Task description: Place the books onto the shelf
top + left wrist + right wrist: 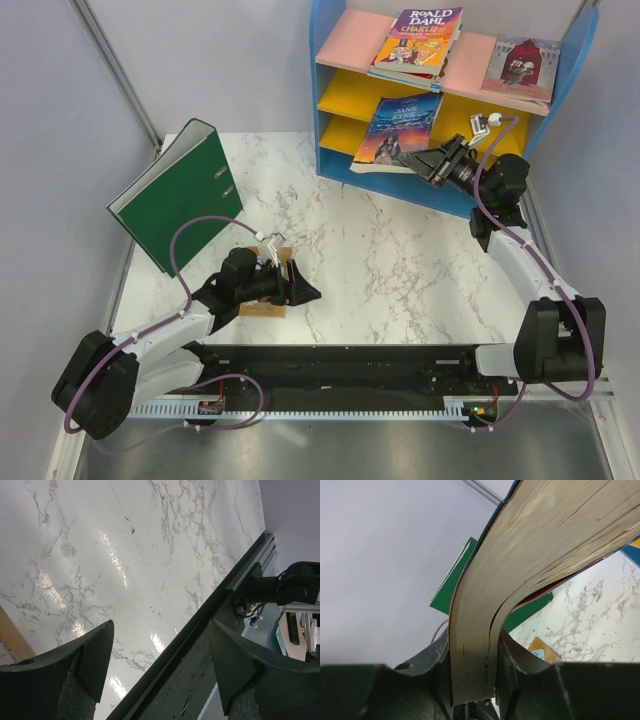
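Observation:
The blue-framed shelf [322, 90] stands at the back right. On its pink top board lie the purple Roald Dahl book [418, 42] on another book, and a further book [520, 66]. My right gripper [424, 160] is shut on the dark blue book [402, 125], holding it tilted at the front of the yellow boards. The right wrist view shows its page edges [480, 605] bent and clamped in the right gripper [472, 677]. My left gripper [303, 291] hovers open over the small tan-orange book [263, 308], which lies flat. The left gripper [160, 647] has only table between its jaws; the book's corner [9, 636] shows at the left.
A big green ring binder [180, 195] stands upright and tilted at the back left, and also shows in the right wrist view as the binder [454, 587]. A black rail [340, 360] runs along the table's near edge between the arm bases. Grey walls close in both sides.

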Robot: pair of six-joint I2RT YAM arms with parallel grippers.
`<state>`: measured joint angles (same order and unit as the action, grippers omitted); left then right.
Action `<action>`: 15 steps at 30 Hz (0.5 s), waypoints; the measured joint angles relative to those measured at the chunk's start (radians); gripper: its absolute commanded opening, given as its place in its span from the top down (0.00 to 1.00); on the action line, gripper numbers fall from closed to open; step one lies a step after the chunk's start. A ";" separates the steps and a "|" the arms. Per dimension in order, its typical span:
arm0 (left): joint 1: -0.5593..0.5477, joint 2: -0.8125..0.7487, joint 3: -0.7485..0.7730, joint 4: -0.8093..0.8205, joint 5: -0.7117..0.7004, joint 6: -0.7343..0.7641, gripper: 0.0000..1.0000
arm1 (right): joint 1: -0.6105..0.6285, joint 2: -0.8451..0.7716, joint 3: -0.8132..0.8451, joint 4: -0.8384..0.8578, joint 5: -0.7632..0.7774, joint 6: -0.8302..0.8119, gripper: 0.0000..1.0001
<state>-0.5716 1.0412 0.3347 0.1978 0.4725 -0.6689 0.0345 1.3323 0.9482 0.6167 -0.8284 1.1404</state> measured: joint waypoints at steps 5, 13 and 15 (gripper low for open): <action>0.000 0.000 -0.002 0.000 0.000 0.000 0.18 | 0.000 0.058 -0.043 0.047 0.035 0.004 0.99; 0.000 -0.001 -0.009 0.001 0.000 0.000 0.18 | -0.003 0.137 -0.058 0.124 0.066 0.049 0.96; 0.000 -0.001 -0.013 0.002 0.000 0.000 0.18 | -0.005 0.153 -0.057 0.148 0.068 0.071 0.96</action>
<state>-0.5716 1.0405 0.3222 0.1993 0.4725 -0.6689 0.0296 1.4849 0.8909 0.7650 -0.7609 1.2110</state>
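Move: The Jane Eyre book, already pinched near its lower right corner by the right hand, is headed for the upper yellow shelf; that spot lies about 17 cm ahead, 2 cm left and 7 cm below. The Roald Dahl stack on the pink top stands some 22 cm ahead, 3 cm right and 5 cm above, the red-covered book about 18 cm ahead, 24 cm right and equally high. From the left hand the spot is roughly 32 cm forward, 23 cm right, 19 cm up. The Jane Eyre book is lowered and fed under the pink top, towards the upper yellow shelf: the right hand sinks about 5 cm while pushing forward about 4 cm, most of the drop coming early, the forward push running on. The fingers keep their pinch on its near right corner and the wrist tips down some 5 degrees with a slight clockwise turn. ##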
